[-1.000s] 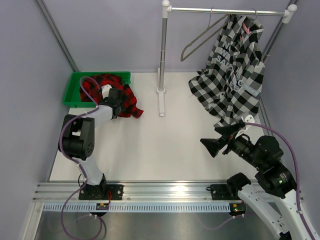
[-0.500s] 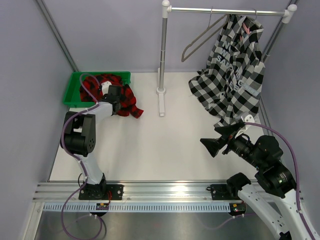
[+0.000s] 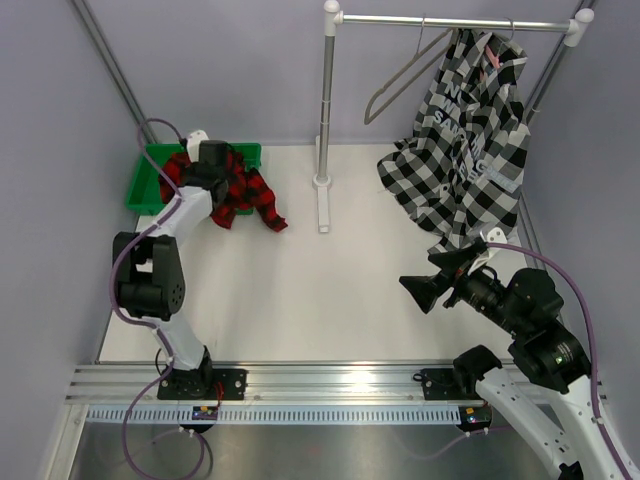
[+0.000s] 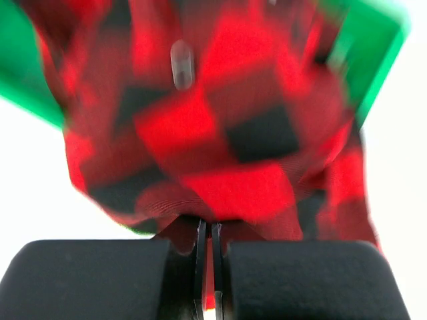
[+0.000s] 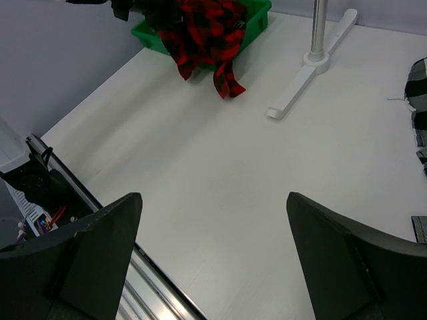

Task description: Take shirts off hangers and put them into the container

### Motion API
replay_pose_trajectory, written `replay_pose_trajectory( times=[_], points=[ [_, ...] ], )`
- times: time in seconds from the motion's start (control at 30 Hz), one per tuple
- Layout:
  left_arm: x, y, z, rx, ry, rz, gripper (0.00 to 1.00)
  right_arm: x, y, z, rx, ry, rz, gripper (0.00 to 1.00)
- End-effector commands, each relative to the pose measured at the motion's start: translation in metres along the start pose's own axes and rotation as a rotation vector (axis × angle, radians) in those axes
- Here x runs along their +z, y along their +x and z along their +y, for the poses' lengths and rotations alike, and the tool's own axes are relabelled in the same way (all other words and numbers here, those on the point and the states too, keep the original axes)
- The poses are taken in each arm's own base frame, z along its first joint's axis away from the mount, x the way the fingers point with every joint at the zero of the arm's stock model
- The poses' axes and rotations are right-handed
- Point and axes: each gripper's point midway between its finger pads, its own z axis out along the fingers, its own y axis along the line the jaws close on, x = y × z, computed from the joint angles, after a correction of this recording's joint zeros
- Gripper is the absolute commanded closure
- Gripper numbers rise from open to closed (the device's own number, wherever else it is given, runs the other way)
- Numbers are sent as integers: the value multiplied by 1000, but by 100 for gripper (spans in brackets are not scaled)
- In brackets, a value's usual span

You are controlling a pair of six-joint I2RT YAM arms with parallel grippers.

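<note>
The red-and-black shirt [image 3: 243, 196] lies bunched half in the green container [image 3: 146, 178], one sleeve trailing onto the table. My left gripper [image 3: 210, 168] is above the container, shut on a fold of that shirt [image 4: 220, 133], with cloth pinched between the jaws [image 4: 208, 230]. The black-and-white shirt [image 3: 465, 150] hangs from a wire hanger [image 3: 508, 30] on the rail. An empty hanger [image 3: 400, 80] hangs tilted beside it. My right gripper [image 3: 425, 285] is open over bare table below the hanging shirt, holding nothing [image 5: 213, 227].
The rack's silver rail [image 3: 450, 19] runs across the back right, its post [image 3: 326, 100] and white foot [image 5: 313, 63] standing mid-table. Grey walls close in left and right. The aluminium rail [image 3: 330, 385] with the arm bases is at the near edge.
My left gripper has shut on the red-and-black shirt and moved back and left over the container, dragging the cloth with it. The right arm has stayed put.
</note>
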Motion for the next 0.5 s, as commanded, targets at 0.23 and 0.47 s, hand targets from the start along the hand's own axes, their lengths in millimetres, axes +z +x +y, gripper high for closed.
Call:
replay_pose_trajectory(
  times=[0.23, 0.47],
  points=[
    [4, -161, 25, -79, -66, -336, 100, 1, -4, 1, -10, -8, -13, 0],
    [63, -171, 36, -59, -112, -355, 100, 5, -1, 0, -18, -12, -2, 1]
  ],
)
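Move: The green container is where the red checked shirt, already pinched in the left fingers, is being taken; its middle lies about 9 cm ahead of the left hand, 5 cm to its left and 10 cm below. The shirt's loose sleeve droops onto the table some 14 cm right of this hand and 2 cm back, and the rack's foot stands about 29 cm right, level ahead. From the right hand, the container is roughly 39 cm ahead and 55 cm left. The red shirt, still pinched in the shut left fingers, is swept up, left and forward over the container towards its far left corner, about 9 cm each way. The climb comes first and eases into a slight sinking at the end, while the left hand tips its fingertips up some 15 degrees and turns a little counter-clockwise. ##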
